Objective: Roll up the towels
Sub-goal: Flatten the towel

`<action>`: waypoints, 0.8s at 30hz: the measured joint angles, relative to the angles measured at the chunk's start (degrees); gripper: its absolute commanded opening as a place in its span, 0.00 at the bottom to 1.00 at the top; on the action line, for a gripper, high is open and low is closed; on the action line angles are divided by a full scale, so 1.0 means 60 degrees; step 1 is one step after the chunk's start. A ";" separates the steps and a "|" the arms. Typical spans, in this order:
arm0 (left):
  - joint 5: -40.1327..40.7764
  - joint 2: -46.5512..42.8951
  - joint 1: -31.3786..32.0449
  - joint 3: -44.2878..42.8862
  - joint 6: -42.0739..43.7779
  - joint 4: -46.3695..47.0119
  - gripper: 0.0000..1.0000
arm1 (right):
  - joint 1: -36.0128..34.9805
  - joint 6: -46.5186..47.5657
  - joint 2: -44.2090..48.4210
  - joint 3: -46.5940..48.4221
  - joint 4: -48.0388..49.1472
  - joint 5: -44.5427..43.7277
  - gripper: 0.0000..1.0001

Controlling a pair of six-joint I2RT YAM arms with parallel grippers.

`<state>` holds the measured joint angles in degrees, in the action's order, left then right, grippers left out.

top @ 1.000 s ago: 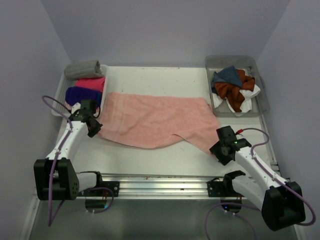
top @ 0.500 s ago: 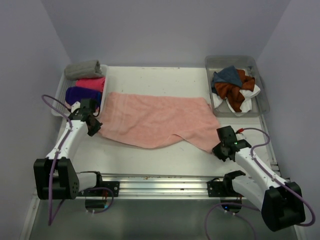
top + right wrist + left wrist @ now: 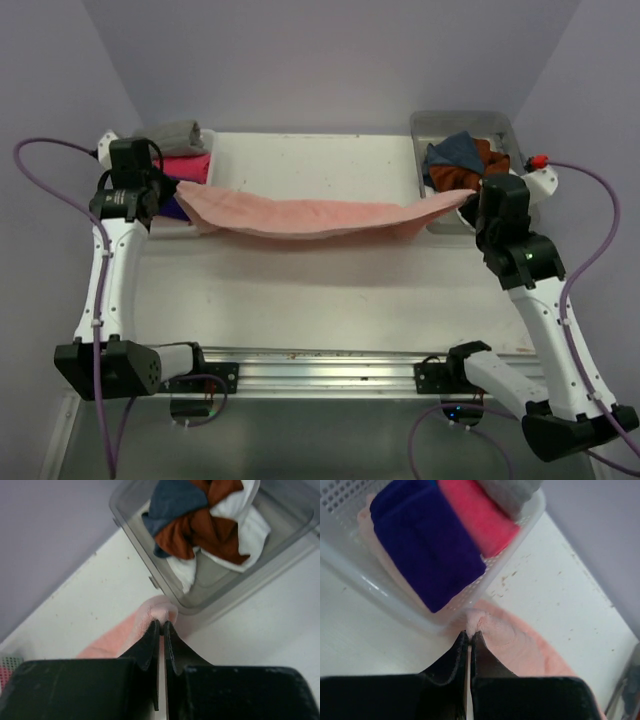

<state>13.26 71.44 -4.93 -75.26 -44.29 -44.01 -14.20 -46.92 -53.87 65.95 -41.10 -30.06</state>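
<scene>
A salmon pink towel hangs stretched in the air across the back half of the table, sagging a little in the middle. My left gripper is shut on its left end, next to the white basket; in the left wrist view the jaws pinch a fold of the pink towel. My right gripper is shut on the right end, in front of the clear bin; the right wrist view shows the jaws closed on the pink towel.
The white basket at back left holds rolled towels: grey, hot pink and purple. The clear bin at back right holds crumpled teal, rust orange and white towels.
The right gripper shut on the towel's near right corner. Both arms then rose and swung toward the back, lifting the pink towel off the table and pulling it taut between them.
</scene>
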 measured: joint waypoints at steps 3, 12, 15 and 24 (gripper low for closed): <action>-0.0248 -0.0011 -0.0175 -0.0954 0.0036 0.0036 0.00 | 0.0025 0.0823 -0.0084 0.1115 0.0106 -0.0557 0.00; -0.0561 -0.0455 -0.0306 -0.2973 0.0066 0.0036 0.00 | 0.0040 0.2670 0.0270 0.3187 0.0324 -0.1399 0.00; -0.0594 -0.0951 -0.0310 -0.3326 0.0069 0.0015 0.00 | 0.0040 0.2987 0.0725 0.3475 0.0197 -0.1530 0.00; -0.0390 -0.3300 -0.0310 -0.3708 0.0095 -0.0368 0.00 | 0.0040 0.3504 0.2579 0.3909 -0.0750 -0.1905 0.00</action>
<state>10.92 51.64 -6.79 -97.51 -43.72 -46.22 -13.96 -25.89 -38.39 89.41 -45.60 -41.50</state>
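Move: Each closed gripper already holds a corner of the pink towel, which sags between them: its middle lies roughly 31 cm to the left hand's right, about level with it and some 12 cm lower, and 31 cm to the right hand's left, 4 cm ahead and 15 cm below. The white basket is about 13 cm ahead and 9 cm left of the left hand, 20 cm down; the grey bin is some 20 cm ahead and 12 cm right of the right hand, 25 cm down. Both grippers keep their pinch on the pink towel's corners and sweep it high above the table, the left rising about 25 cm, the right nearly 20. After the first part of the climb they also draw back over 10 cm towards the bases, the right hand pulling outwards to the right as well, and both wrists tip their fingers upward, the left more. ##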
